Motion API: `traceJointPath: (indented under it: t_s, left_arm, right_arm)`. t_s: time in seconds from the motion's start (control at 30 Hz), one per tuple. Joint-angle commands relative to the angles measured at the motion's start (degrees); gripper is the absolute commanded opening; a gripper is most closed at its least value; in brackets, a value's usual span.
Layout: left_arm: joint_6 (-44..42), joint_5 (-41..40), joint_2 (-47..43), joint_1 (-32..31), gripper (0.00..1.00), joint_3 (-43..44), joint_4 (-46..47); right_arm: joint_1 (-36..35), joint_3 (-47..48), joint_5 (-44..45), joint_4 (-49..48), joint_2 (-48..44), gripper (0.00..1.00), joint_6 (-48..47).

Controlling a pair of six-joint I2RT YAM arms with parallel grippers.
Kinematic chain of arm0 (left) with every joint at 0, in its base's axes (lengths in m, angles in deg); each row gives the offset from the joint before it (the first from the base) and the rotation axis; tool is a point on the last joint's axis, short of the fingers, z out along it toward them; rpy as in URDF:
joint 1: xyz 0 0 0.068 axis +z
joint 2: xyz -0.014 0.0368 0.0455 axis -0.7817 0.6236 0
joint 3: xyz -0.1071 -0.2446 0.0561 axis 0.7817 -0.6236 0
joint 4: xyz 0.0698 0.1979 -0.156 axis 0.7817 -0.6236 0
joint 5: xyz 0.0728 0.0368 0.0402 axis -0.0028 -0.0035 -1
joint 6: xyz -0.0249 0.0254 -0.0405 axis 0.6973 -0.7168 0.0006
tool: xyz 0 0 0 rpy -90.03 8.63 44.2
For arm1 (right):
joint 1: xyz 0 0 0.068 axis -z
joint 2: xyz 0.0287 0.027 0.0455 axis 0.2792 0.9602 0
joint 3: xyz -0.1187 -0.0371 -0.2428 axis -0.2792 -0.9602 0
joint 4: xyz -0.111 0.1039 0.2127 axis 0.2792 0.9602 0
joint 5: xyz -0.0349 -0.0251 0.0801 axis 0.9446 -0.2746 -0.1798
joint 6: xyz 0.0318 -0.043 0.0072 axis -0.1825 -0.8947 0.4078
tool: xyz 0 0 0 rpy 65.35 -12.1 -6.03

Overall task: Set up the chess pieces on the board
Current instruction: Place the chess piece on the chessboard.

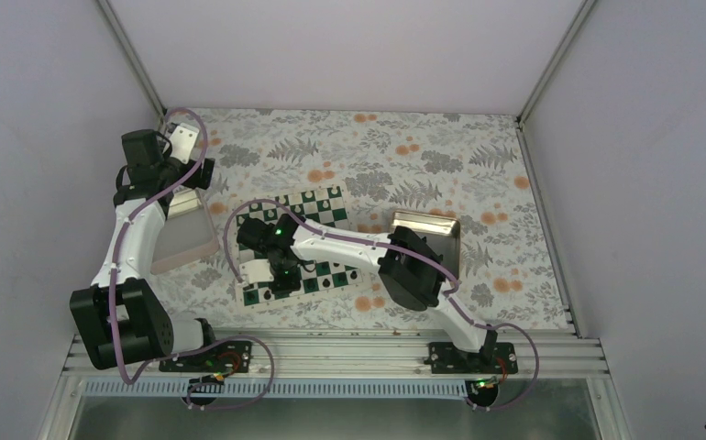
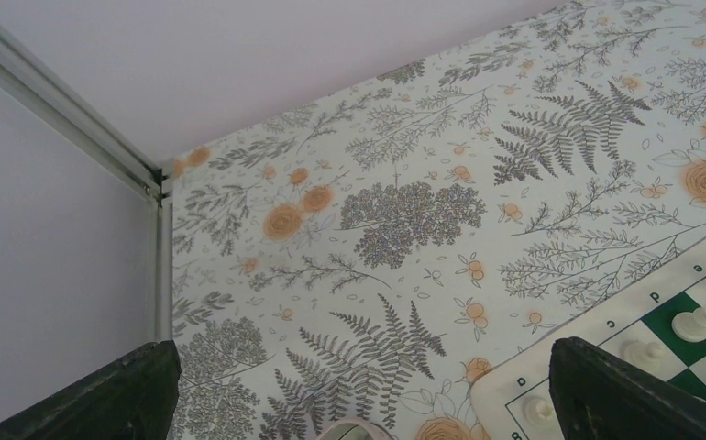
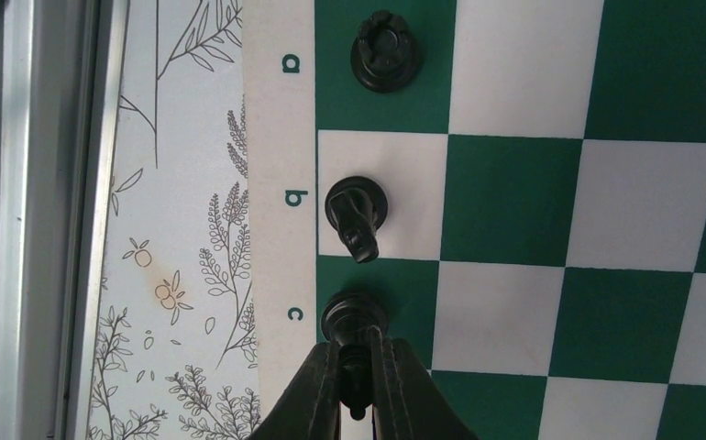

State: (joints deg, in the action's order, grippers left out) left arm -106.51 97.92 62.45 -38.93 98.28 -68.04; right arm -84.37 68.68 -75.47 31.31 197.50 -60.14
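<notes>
The green-and-white board point(image 1: 317, 207) lies mid-table. In the right wrist view, three black chess pieces stand along its edge: a rook point(image 3: 385, 50) on a, a knight point(image 3: 356, 209) on b and a bishop point(image 3: 354, 313) on the green c square. My right gripper point(image 3: 357, 371) is shut on the bishop's upper part; its base looks to rest on the square. From above, that gripper point(image 1: 281, 268) is over the board's near left corner. My left gripper point(image 2: 368, 399) hangs open and empty over the tablecloth, beside the board's far corner point(image 2: 597, 335).
Small white figures point(image 2: 698, 321) stand on the board's far rows. A pinkish-rimmed tray point(image 1: 184, 240) lies left of the board under the left arm. A gold tray point(image 1: 427, 231) lies to its right. Enclosure walls and a metal post point(image 2: 159, 266) bound the table.
</notes>
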Motion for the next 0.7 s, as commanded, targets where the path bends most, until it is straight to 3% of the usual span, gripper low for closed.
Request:
traceJointPath:
  t_s: [0.0,0.4,0.67]
  left_arm:
    - [-0.60,1.17,-1.15,0.25,1.00,-0.57,0.74]
    - [-0.65,1.29,-1.15,0.25,1.00,-0.42,0.53]
    - [-0.60,1.24,-1.59,0.25,1.00,-0.32,0.27]
  right_arm:
    - [0.22,0.17,-0.52,-0.47,1.49,0.08,0.05]
    - [0.90,2.06,-1.65,1.09,-0.18,0.28,0.20]
    - [2.05,2.30,-0.40,1.25,-2.32,0.27,0.37]
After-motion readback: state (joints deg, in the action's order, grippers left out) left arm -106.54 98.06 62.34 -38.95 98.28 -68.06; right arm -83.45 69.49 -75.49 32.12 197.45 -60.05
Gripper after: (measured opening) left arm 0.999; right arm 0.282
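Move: The black chess piece already stands between the right hand's nearly shut fingertips, in the near row beside the letter c, its middle about 2 cm below the hand point. The black knight stands some 3 cm to its left and 1 cm nearer the base, the black rook about 7 cm left and 1 cm back, both about 2 cm below the hand. From the idle left hand, that chess piece lies roughly 25 cm back, 22 cm right and 20 cm down. The black chess piece by the letter c is let go: the right fingers, still pointing down, open to a bit over a quarter of their range while the hand stays in place. Only towards the end does the hand ease forward over the board by roughly half a centimetre, rising about as little, with hardly any wrist turn. ##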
